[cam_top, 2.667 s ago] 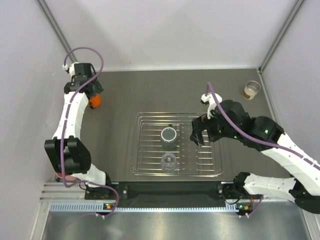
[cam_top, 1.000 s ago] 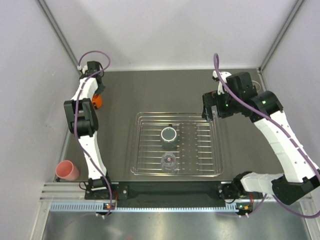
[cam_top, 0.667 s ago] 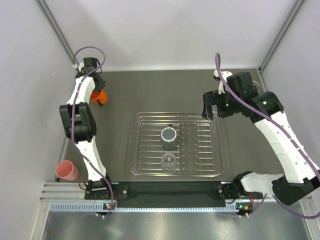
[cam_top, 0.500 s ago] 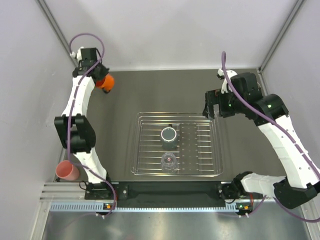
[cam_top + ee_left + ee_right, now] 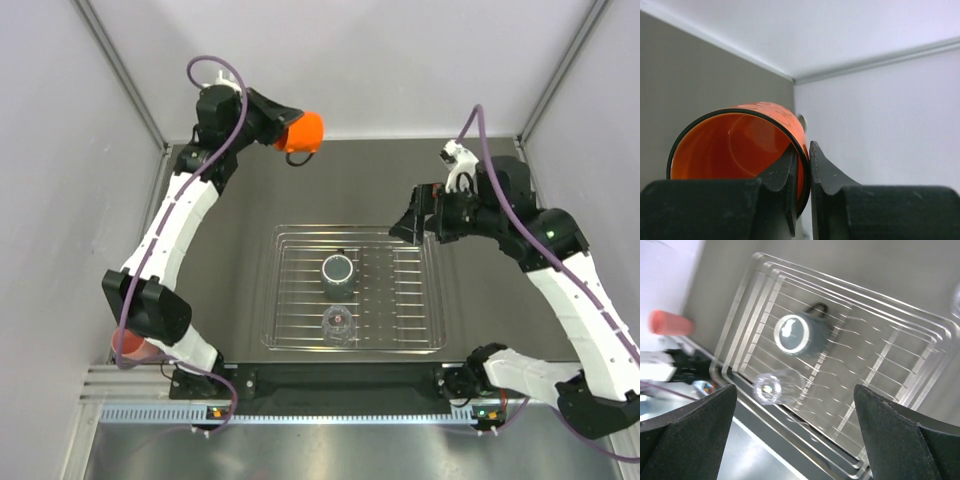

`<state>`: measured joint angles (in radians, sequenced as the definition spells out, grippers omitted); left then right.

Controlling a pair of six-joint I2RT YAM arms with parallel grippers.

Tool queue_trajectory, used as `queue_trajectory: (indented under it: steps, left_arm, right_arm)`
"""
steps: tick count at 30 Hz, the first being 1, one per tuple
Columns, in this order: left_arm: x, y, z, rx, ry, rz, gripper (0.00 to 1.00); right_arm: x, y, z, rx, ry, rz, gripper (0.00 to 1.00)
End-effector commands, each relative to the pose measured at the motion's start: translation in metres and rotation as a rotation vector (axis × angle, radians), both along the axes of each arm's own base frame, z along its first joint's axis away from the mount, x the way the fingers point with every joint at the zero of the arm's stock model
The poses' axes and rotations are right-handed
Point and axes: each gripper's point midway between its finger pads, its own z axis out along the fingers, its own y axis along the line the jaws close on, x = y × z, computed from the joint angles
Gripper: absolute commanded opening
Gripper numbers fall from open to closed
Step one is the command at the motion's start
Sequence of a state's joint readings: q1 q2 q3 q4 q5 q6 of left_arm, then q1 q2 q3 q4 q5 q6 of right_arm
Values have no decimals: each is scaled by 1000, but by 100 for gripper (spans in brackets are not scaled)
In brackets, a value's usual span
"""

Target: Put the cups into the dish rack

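My left gripper [image 5: 285,135] is shut on the rim of the orange cup [image 5: 303,131], held high over the table's far edge. In the left wrist view one finger sits inside the orange cup [image 5: 735,145] and the other outside. The dish rack [image 5: 272,290] lies mid-table and holds a dark grey cup [image 5: 338,269] and a clear cup [image 5: 337,323]. My right gripper [image 5: 406,225] hangs open above the rack's far right corner, holding nothing. Below it the right wrist view shows the rack [image 5: 920,325], the grey cup [image 5: 799,334] and the clear cup [image 5: 771,386].
A pink cup [image 5: 124,346] stands at the near left corner, partly behind the left arm, and lies in the right wrist view as a pink cup [image 5: 671,323] beyond the rack. Grey walls close the table on three sides.
The left arm has lifted the orange cup off the far left of the table and swung it up and rightward. The right arm has risen and drifted slightly toward the far wall, still open.
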<state>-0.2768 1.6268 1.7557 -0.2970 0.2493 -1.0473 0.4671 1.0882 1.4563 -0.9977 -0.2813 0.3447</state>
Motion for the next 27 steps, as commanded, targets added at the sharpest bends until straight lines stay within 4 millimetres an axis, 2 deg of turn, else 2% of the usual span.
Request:
queue_trajectory:
  steps: [1, 3, 4, 6, 9, 10, 12, 16, 24, 27]
  left_arm:
    - [-56, -30, 89, -248, -192, -151, 0]
    - [-77, -47, 93, -307, -200, -207, 0]
    - [-87, -52, 104, -353, -220, -239, 0]
    - [-102, -70, 102, -385, -206, -291, 0]
    - [-123, -92, 107, -430, -208, -352, 0]
    - [-129, -92, 115, -460, -225, -353, 0]
    - [-139, -102, 110, -486, -221, -372, 0]
    - [-156, -106, 118, -547, -213, -395, 0]
    - [-192, -111, 138, -692, -218, -444, 0]
    - [-198, -110, 130, -727, -193, -451, 0]
  right_arm:
    - [-8, 19, 42, 199, -86, 53, 100]
    - [-12, 28, 55, 271, -114, 97, 99]
    - [-16, 30, 56, 304, -107, 99, 99]
    - [-21, 34, 65, 352, -129, 123, 99]
    - [-32, 32, 69, 390, -151, 137, 99]
    - [-36, 31, 71, 413, -168, 136, 100]
    - [-40, 30, 72, 440, -183, 138, 100]
    - [-50, 30, 75, 506, -207, 144, 100]
    - [-49, 37, 91, 614, -225, 162, 98]
    - [-46, 40, 96, 643, -236, 168, 98]
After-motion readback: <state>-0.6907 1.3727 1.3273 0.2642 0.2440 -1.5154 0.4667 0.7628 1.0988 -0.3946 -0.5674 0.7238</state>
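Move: The orange cup, already pinched by its rim in the left gripper, is bound for the open right gripper, roughly 24 cm back, 19 cm right and 9 cm below the left hand. From the right hand, that cup is about 27 cm ahead, 17 cm left and 4 cm up. Well below the right hand, the rack's middle is some 2 cm ahead and 8 cm left, the grey mug 3 cm ahead and 12 cm left, the clear glass 5 cm back and 12 cm left. Keep the left grip on the orange cup's rim and bring it back and to the right, rising a little, about 22 cm towards the right gripper, rolling its left side down and swinging clockwise. Meanwhile lift the wide-open right gripper some 7 cm, easing it back and slightly left, and tilt its fingers up about 30 degrees towards level to face the cup. Don't touch the cup with it yet. ##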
